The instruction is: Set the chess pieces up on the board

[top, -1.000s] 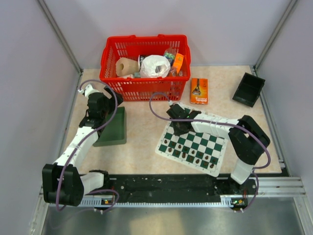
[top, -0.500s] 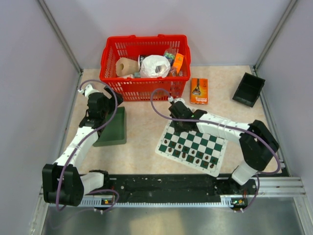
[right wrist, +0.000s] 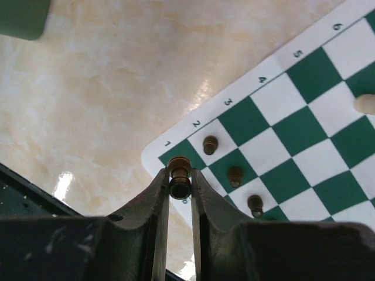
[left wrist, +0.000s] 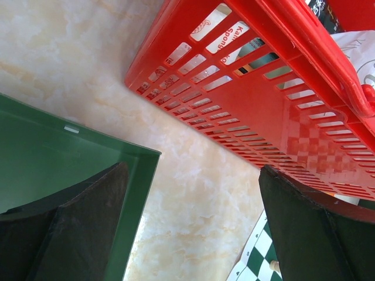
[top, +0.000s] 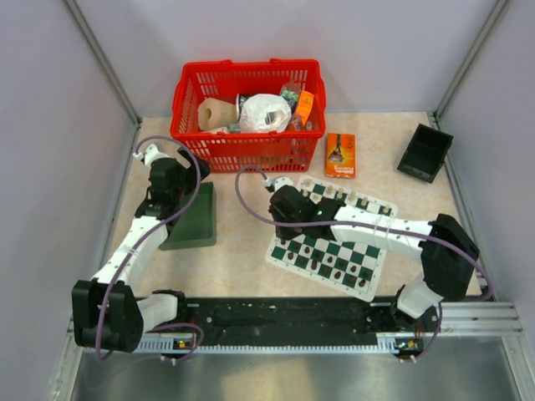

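Observation:
My right gripper (right wrist: 180,175) is shut on a dark brown chess piece (right wrist: 179,165) with a round base. It hangs over the corner dark square by the "1" mark of the green and white board (right wrist: 281,117). Three dark pawns (right wrist: 235,174) stand on the squares beside it, and a cream piece (right wrist: 364,103) shows at the right edge. In the top view the right gripper (top: 282,209) is at the board's (top: 277,252) left corner, with more pieces along its far edge (top: 351,199) and near rows. My left gripper (left wrist: 193,175) is open and empty.
A dark green tray (top: 191,219) lies under the left gripper (top: 185,174). A red basket (top: 247,113) full of items stands at the back. An orange box (top: 339,155) and a black tray (top: 425,152) lie at the back right.
The right gripper has swung left from the board's far side to its left corner, carrying the dark piece. The far row of pieces is now uncovered. The left arm has not moved.

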Available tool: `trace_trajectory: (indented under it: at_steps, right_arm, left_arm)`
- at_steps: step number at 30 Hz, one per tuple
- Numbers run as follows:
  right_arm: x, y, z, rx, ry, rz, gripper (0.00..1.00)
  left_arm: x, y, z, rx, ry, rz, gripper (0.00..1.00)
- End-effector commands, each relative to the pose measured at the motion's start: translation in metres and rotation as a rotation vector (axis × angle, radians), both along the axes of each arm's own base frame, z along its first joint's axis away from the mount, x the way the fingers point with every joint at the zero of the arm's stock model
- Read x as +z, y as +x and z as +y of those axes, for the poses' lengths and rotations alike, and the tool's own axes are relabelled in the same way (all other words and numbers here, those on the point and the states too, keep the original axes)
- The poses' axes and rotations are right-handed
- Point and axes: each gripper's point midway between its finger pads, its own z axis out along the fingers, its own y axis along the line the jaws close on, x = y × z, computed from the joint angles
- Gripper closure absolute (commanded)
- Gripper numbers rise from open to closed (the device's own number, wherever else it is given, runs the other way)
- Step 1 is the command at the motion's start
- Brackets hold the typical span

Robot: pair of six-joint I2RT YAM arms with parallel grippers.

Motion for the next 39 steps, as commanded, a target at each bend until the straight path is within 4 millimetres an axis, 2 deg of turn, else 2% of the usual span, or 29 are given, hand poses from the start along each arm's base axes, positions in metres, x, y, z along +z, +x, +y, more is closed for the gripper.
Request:
trace_trajectory:
  at_steps: [1,6,15,39]
  right_arm:
    - [0.002,-0.013,0.029,0.057,0.028,0.017,0.85]
    - [-0.024,-0.024,0.035,0.078,-0.041,0.054,0.85]
    - [-0.044,-0.026,0.036,0.077,-0.094,0.081,0.85]
    - [-0.058,-0.023,0.031,0.051,-0.148,0.089,0.85]
  left_arm:
    - [0.013,-0.002,0.006,0.025,-0.002,-0.055,0.01]
    - [0.012,-0.004,0.009,0.038,0.003,-0.052,0.01]
    - [0.014,-0.003,0.01,0.044,0.006,-0.056,0.01]
    - [0.014,-0.003,0.011,0.043,0.006,-0.054,0.01]
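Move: The dark chess piece is already pinched in my right hand. I'm taking it to the empty corner square by the "1", some 2 cm back and 2 cm left of that hand and about 9 cm below. The piece on the "2" square stands about 1 cm ahead; the next piece along the near edge is roughly 3 cm back and 1 cm right, both some 8 cm below. From my left hand the square lies about 18 cm back, 23 cm right and 18 cm down. I swing my right hand back and a little left, about 3.5 cm in all, and sink it some 6.5 cm towards the corner square, tipping the fingers roughly 10 degrees steeper. Most of the drop comes early; then I hover low, easing barely a centimetre forward to line up the dark piece, and keep my pinch on it. ##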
